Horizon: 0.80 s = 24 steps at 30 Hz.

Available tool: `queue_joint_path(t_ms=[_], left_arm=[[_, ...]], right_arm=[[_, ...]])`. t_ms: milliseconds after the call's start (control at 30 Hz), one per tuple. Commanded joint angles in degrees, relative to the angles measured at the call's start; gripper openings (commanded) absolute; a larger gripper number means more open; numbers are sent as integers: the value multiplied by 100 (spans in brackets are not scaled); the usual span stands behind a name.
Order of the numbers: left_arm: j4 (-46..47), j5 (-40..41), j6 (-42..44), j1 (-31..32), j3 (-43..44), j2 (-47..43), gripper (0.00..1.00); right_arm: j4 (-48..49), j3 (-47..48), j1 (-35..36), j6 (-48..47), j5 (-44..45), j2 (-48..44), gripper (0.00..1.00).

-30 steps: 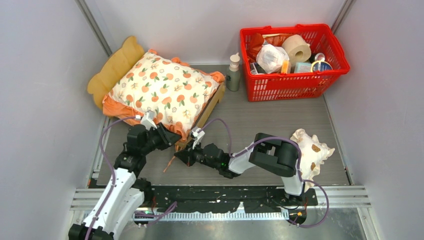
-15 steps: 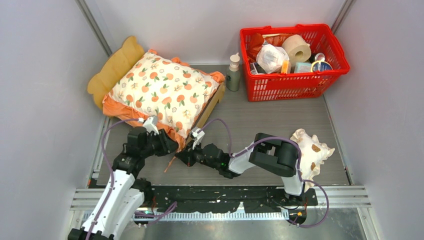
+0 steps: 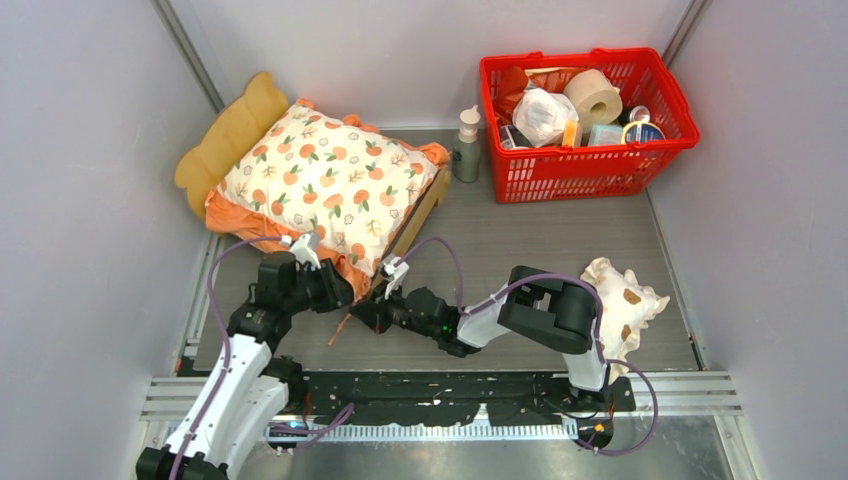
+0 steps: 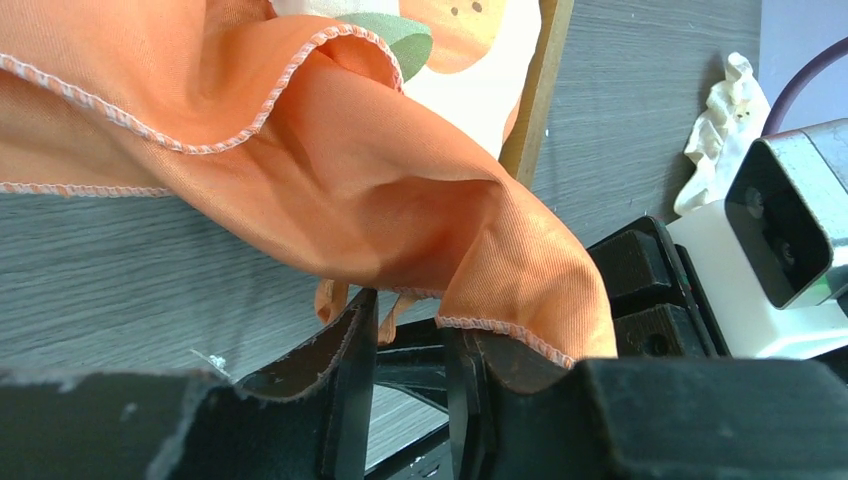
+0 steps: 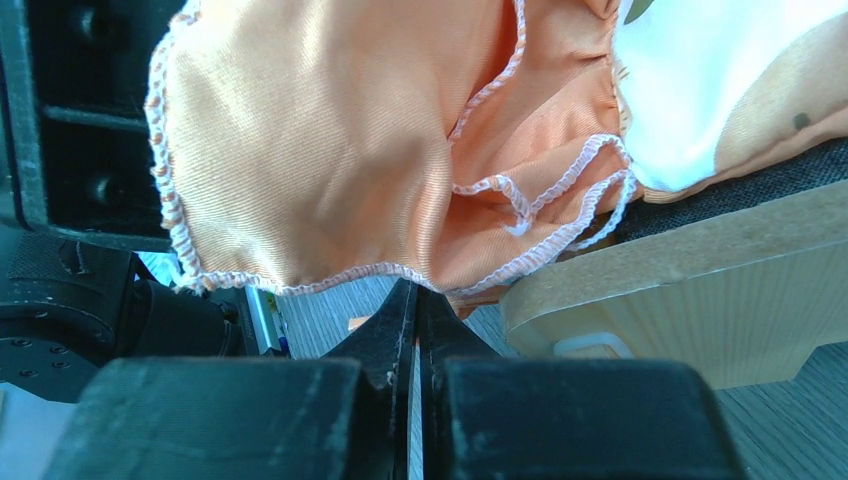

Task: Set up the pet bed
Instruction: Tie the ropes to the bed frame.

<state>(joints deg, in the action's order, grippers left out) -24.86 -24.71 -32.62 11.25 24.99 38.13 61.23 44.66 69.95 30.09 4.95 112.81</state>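
Note:
The pet bed stands at the back left, its wavy headboard behind the cream orange-print cushion that lies on it. The bed's wooden corner shows in the right wrist view, its side rail in the left wrist view. My left gripper is at the cushion's near corner. Its jaws are narrowly open, and the orange ruffle drapes over the right finger. My right gripper meets the same corner from the right, shut on the ruffle's hem.
A small cream frilled pillow lies at the right near my right arm's base. A red basket full of items stands at the back right, with a grey bottle beside it. An orange tie trails on the table.
My left gripper has moved a little nearer, up to the cushion's near corner. The right arm has not moved.

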Motion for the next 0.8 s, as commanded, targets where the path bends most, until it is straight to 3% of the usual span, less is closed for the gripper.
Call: queue_joint_path(t_ms=[0,267,400,433,767], left_arm=[[217,-186,-3,0,-12,101,32],[56,-95,-13,0,-23,153,30],[251,-34,-236,0,-100,49,2],[289,-31,-344,0,-121,20,0],[132,315,-1091,0,-157,-36,0]], right_arm=[[262,137,-10,-51,-36,-297,5],[204,175,-8,-88,-50,-352,5],[179,198,-8,-91,-60,-334,6],[161,195,-8,-78,-44,-337,8],[520,-89,-12,123,250,-227,30]])
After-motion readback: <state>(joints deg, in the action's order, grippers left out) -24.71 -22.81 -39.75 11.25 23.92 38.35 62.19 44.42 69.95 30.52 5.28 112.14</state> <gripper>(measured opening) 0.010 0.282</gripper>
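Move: Hanging just under the left fingers, about 1 cm back of and 1 cm below the hand point, is the rope, already in the gap between them. The right fingers still pinch it, right at their own hand point. From the right hand, the bed frame's corner is some 4 cm ahead and 3 cm to the right, the cushion ruffle about 3 cm ahead and 2 cm above, and the rope's loose end roughly 7 cm back, 4 cm left and lower. Handing the rope across: the left hand sinks barely 1 cm onto it, then shuts its part-open fingers fully, pinching the rope beside the right fingertips, and turns some 5 degrees counter-clockwise. Almost in place, the right hand rises just under 1 cm, and only after the left has closed do its fingers open about a quarter, letting go of the rope. ##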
